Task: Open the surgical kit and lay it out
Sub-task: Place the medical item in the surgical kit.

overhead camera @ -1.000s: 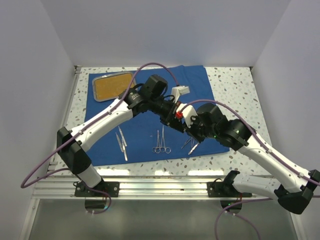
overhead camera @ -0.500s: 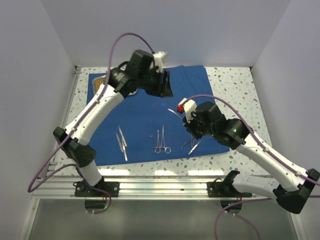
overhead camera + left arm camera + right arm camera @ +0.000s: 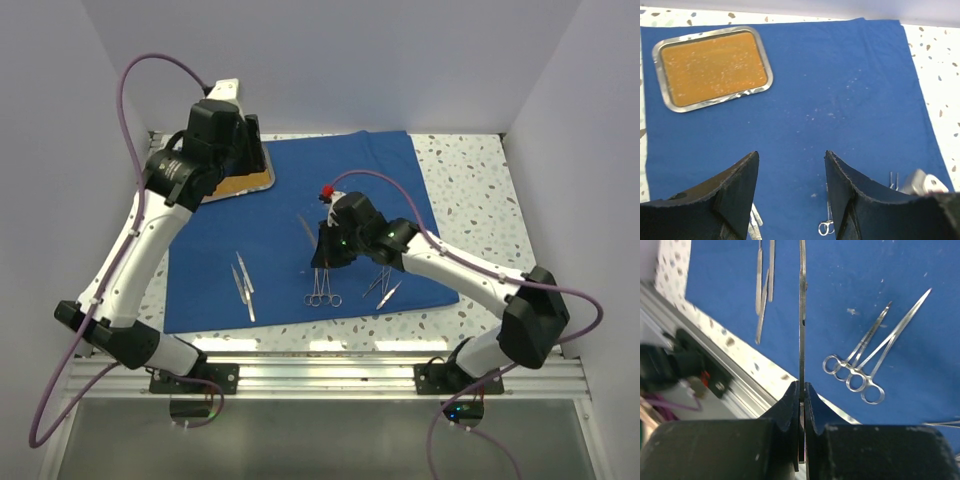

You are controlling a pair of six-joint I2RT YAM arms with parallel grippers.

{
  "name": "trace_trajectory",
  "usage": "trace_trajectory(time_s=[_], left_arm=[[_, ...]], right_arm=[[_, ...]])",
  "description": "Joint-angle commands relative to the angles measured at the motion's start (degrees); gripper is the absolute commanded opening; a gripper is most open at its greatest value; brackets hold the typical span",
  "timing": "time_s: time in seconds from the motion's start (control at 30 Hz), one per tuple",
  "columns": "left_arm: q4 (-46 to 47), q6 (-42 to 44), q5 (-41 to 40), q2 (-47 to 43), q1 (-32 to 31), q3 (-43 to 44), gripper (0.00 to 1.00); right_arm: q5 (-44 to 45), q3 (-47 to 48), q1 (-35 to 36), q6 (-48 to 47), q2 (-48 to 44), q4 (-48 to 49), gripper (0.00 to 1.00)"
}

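The royal-blue cloth [image 3: 370, 180] lies spread flat on the table. The steel tray [image 3: 705, 36], orange-brown inside, sits on its back left corner. My left gripper [image 3: 791, 155] hangs open and empty high above the cloth, close to the tray [image 3: 262, 186]. My right gripper [image 3: 801, 385] is shut on a thin steel instrument [image 3: 802, 300], seen edge-on and held above the cloth at mid-table [image 3: 306, 224]. Two ring-handled clamps [image 3: 860, 372] lie side by side below it [image 3: 322, 285]. Scalpels [image 3: 243, 285] lie on the cloth's front left. More thin instruments [image 3: 383, 288] rest at the front right.
Speckled tabletop [image 3: 470, 170] shows around the cloth. An aluminium rail [image 3: 320, 375] runs along the near edge. White enclosure walls stand left, right and behind. The left arm's purple cable [image 3: 150, 70] arcs high at the back left.
My left gripper has opened, let go at mid-table and swung up and back left to the tray. My right gripper has carried the thin instrument leftward, above the clamps.
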Motion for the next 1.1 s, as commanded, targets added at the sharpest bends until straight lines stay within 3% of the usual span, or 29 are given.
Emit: trace_trajectory(time_s=[0.0,0.13,0.33,0.8,0.87,0.9,1.0,1.07], left_arm=[[3.3,0.2,-4.2,-3.0,0.1,-3.9,0.59],[3.8,0.8,-5.2,-5.3,0.1,-6.9,0.59],[3.5,1.8,-5.2,-6.5,0.1,-8.4,0.58],[3.8,3.9,-3.4,-7.3,0.1,-9.3,0.58],[3.9,3.9,-3.2,-7.4,0.1,-9.5,0.58],[4.0,3.9,-3.1,-7.4,0.1,-9.8,0.57],[4.5,4.0,-2.9,-7.5,0.1,-10.2,0.57],[4.5,4.3,-2.9,-7.6,0.1,-10.3,0.57]], right_arm=[[2.2,2.3,0.0,19.2,3.4,5.3,0.0],[2.9,-1.8,-0.4,31.6,4.5,7.1,0.0],[6.2,-5.5,-0.4,38.4,5.8,6.9,0.0],[-1.0,-5.6,1.5,39.7,11.9,5.8,0.0],[-1.5,-4.2,1.7,38.4,12.4,3.6,0.12],[-1.6,-3.2,1.6,37.8,12.9,1.8,0.3],[-1.4,-3.1,1.7,37.2,12.5,-0.1,0.57],[-0.2,-3.3,1.7,36.9,12.0,-1.0,0.67]])
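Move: The right hand holds the scissors by their ring end. The pair of haemostats they are taken to lies about 2 cm ahead and 2 cm left of that hand, some 12 cm below. At the same depth, the tweezers lie around 16 cm to its right and 1 cm ahead, and the scalpels some 22 cm to its left and 1 cm ahead. From the empty left hand the haemostats are about 19 cm right, 11 cm back and 30 cm down. The right hand carries the scissors down about 10 cm towards the haemostats, turning clockwise and tipping over by some 30 degrees each so that the blades swing round to lie beside them; it eases back and left about 2 cm low over the cloth, and only there do the fingers open wide and let go of the scissors. Meanwhile the empty left hand, its fingers staying open, sinks and shifts a couple of centimetres back and left, then hovers. ##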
